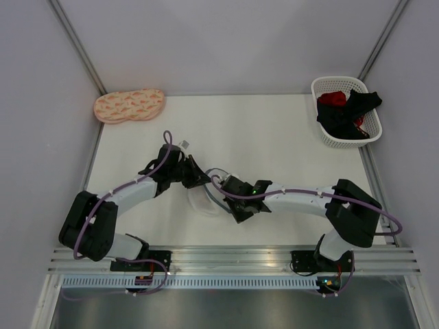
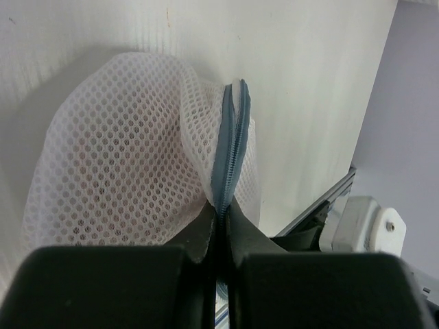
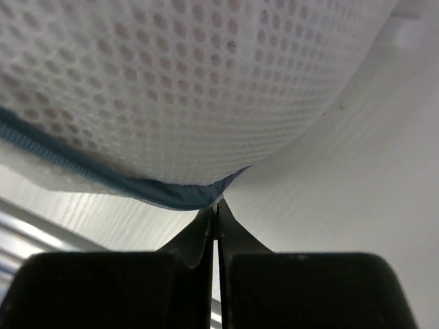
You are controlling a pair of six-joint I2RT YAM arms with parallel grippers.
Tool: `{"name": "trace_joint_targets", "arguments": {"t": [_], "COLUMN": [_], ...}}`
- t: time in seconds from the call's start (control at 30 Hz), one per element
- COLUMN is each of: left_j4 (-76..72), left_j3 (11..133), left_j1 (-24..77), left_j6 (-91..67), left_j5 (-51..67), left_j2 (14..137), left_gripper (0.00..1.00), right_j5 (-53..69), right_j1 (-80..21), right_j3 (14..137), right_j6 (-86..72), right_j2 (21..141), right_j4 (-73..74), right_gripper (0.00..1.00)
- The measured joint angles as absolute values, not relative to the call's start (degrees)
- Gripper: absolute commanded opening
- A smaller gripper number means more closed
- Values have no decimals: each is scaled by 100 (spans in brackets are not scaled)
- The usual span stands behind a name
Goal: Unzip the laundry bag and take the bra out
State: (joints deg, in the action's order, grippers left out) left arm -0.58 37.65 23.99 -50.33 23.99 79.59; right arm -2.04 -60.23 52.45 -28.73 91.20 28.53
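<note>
The laundry bag (image 1: pixel 204 197), a white mesh pouch with a grey-blue zipper rim, lies on the table between both arms. In the left wrist view its mesh (image 2: pixel 123 171) bulges to the left, and the zipper rim (image 2: pixel 232 137) runs straight into my left gripper (image 2: pixel 221 209), which is shut on it. The bra shows only as a pale pink tint (image 2: pixel 89 192) through the mesh. My right gripper (image 3: pixel 217 204) is shut on the tip of the zipper rim (image 3: pixel 158 193), under the bag (image 3: pixel 206 82). From above, the left gripper (image 1: pixel 195 179) and right gripper (image 1: pixel 223 200) pinch opposite sides.
A white lattice basket (image 1: pixel 328 139) with black and red garments stands at the back right. A peach pad with orange prints (image 1: pixel 129 105) lies at the back left. A metal rail (image 1: pixel 233 257) runs along the near edge, and grey walls close in the table.
</note>
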Motion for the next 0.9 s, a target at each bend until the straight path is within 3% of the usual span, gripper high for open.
{"name": "trace_joint_targets", "arguments": {"t": [0.4,0.43,0.5,0.57,0.6,0.63,0.7,0.73,0.9], "left_j4": [-231,-237,-242,-217,-180,-141,-12,73,429], "left_j3": [4145,4185,4226,4228,4224,4213,4158,4108,3741], "left_j1": [2250,2244,2231,2224,2224,2224,2224,2224,2257], "left_j6": [-4519,-4482,-4364,-4340,-4359,-4368,-4425,-4473,-4958], "left_j5": [3083,3127,3212,3205,3188,3133,2939,2790,2246], "left_j2": [8552,8576,8586,8558,8525,8455,8136,7874,6257], "left_gripper": [4,30,67,81,82,90,91,97,100], "right_j5": [-2482,-2598,-2755,-2832,-2836,-2832,-2788,-2731,-2005], "right_j1": [-5706,-5684,-5658,-5627,-5612,-5601,-5586,-5586,-5583], "right_j3": [6088,6119,6139,6139,6139,6139,6139,6139,6053], "right_j6": [-3404,-3430,-3435,-3422,-3415,-3404,-3361,-3332,-3111], "right_j2": [9668,9651,9561,9400,9323,9220,9037,8965,8613], "right_j4": [3885,3918,3997,4082,4095,4095,4088,4077,3745], "right_gripper": [0,1,0,0,0,0,0,0,0]}}
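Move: The laundry bag's zip band is pinched at both ends. Its left end sits in the left fingers, with the zip pull in the right fingers some 9 cm back, 8 cm to the right and 6 cm below. From the right hand, that left pinch is the same distance forward, left and up, while the bag's middle lies about 5 cm ahead, 8 cm left and 1 cm higher. The bag's middle is roughly 4 cm back of the left hand, straight below by 5 cm. The zip pull, kept shut in the right fingers, is drawn about 8 cm forward and 6 cm to the right past the bag's middle, dipping slightly, then lifted some 6 cm while easing back left; that wrist tips its fingers outward and turns clockwise. The left hand holds the band, creeping forward-right, then opens wide, lets go and rises about 7 cm, drifting left and slightly back. ##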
